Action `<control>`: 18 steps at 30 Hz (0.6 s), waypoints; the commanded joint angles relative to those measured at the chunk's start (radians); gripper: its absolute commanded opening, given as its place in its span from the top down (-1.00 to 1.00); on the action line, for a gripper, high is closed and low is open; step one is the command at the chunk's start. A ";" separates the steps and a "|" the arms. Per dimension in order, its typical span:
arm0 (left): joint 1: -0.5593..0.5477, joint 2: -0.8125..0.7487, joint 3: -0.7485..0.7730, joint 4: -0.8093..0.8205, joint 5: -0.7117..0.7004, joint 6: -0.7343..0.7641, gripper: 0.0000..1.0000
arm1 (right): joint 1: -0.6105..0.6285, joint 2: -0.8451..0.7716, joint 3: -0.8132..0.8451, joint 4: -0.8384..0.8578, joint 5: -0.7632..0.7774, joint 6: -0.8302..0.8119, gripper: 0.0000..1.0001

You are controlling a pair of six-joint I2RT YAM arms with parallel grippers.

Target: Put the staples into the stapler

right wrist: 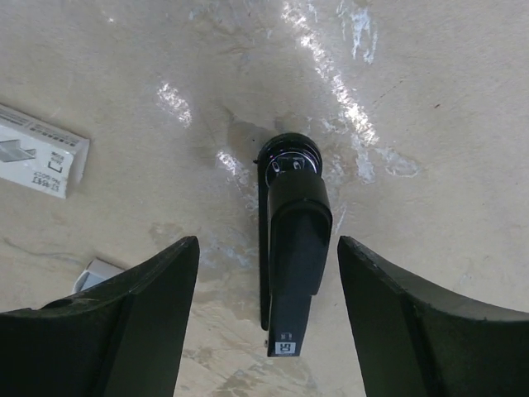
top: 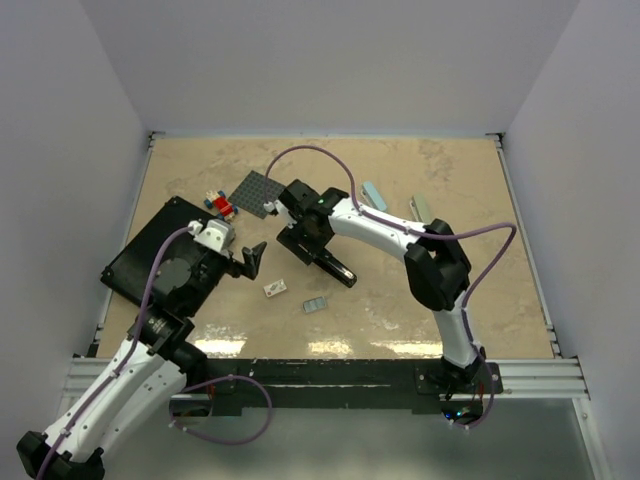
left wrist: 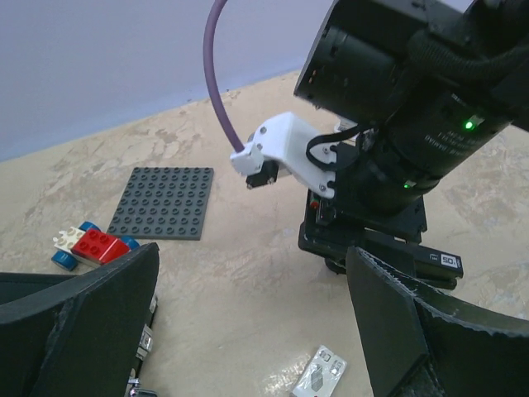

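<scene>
The black stapler (right wrist: 291,248) lies flat on the beige table (top: 400,290), its round end pointing away from the wrist. My right gripper (right wrist: 269,331) hangs open over it, one finger on each side, neither touching it. From above, the gripper (top: 322,250) covers most of the stapler (top: 343,274). The staples (top: 316,304), a tiny pale grey-blue block, lie on the table just in front of the stapler. My left gripper (top: 252,262) is open and holds nothing, to the left of the stapler. In its wrist view the left gripper (left wrist: 256,331) faces the stapler (left wrist: 417,255).
A little white box (top: 275,289) lies between the two grippers and shows low in the left wrist view (left wrist: 321,372). A black board (top: 150,255) sits at the left. Behind it are a grey studded plate (top: 255,190) and toy bricks (top: 218,204). A pale blue piece and a pale grey-green one lie at the back.
</scene>
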 commanded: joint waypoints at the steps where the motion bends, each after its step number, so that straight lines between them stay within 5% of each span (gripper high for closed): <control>1: 0.004 0.007 0.008 0.053 -0.010 0.025 -0.99 | 0.007 0.031 0.089 -0.061 0.078 0.011 -0.38; 9: 0.004 0.021 0.011 0.055 0.010 0.030 -0.99 | 0.008 0.102 0.137 -0.087 0.087 0.005 -0.23; 18: 0.004 0.030 0.014 0.052 0.030 0.031 -0.98 | 0.008 0.120 0.126 -0.087 0.107 -0.002 0.21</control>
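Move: The black stapler lies just under the open right gripper, its middle about 2 cm back, 3 cm to the right and 4 cm below. From the right hand, the white staple box lies some 7 cm back and 10 cm left, and the small staple tray 11 cm back and about 1 cm left, both roughly 7 cm down. From the idle left hand the stapler is about 17 cm right, 3 cm ahead and 20 cm below. Lower the right gripper about 2.5 cm, most of it early, onto the stapler's upper arm, easing 1 cm forward and letting the fingers tip some 5 degrees closer to straight down. Meanwhile close the fingers from about three-quarters open to just under half, bringing one pad against each side of the arm near the rounded end. ##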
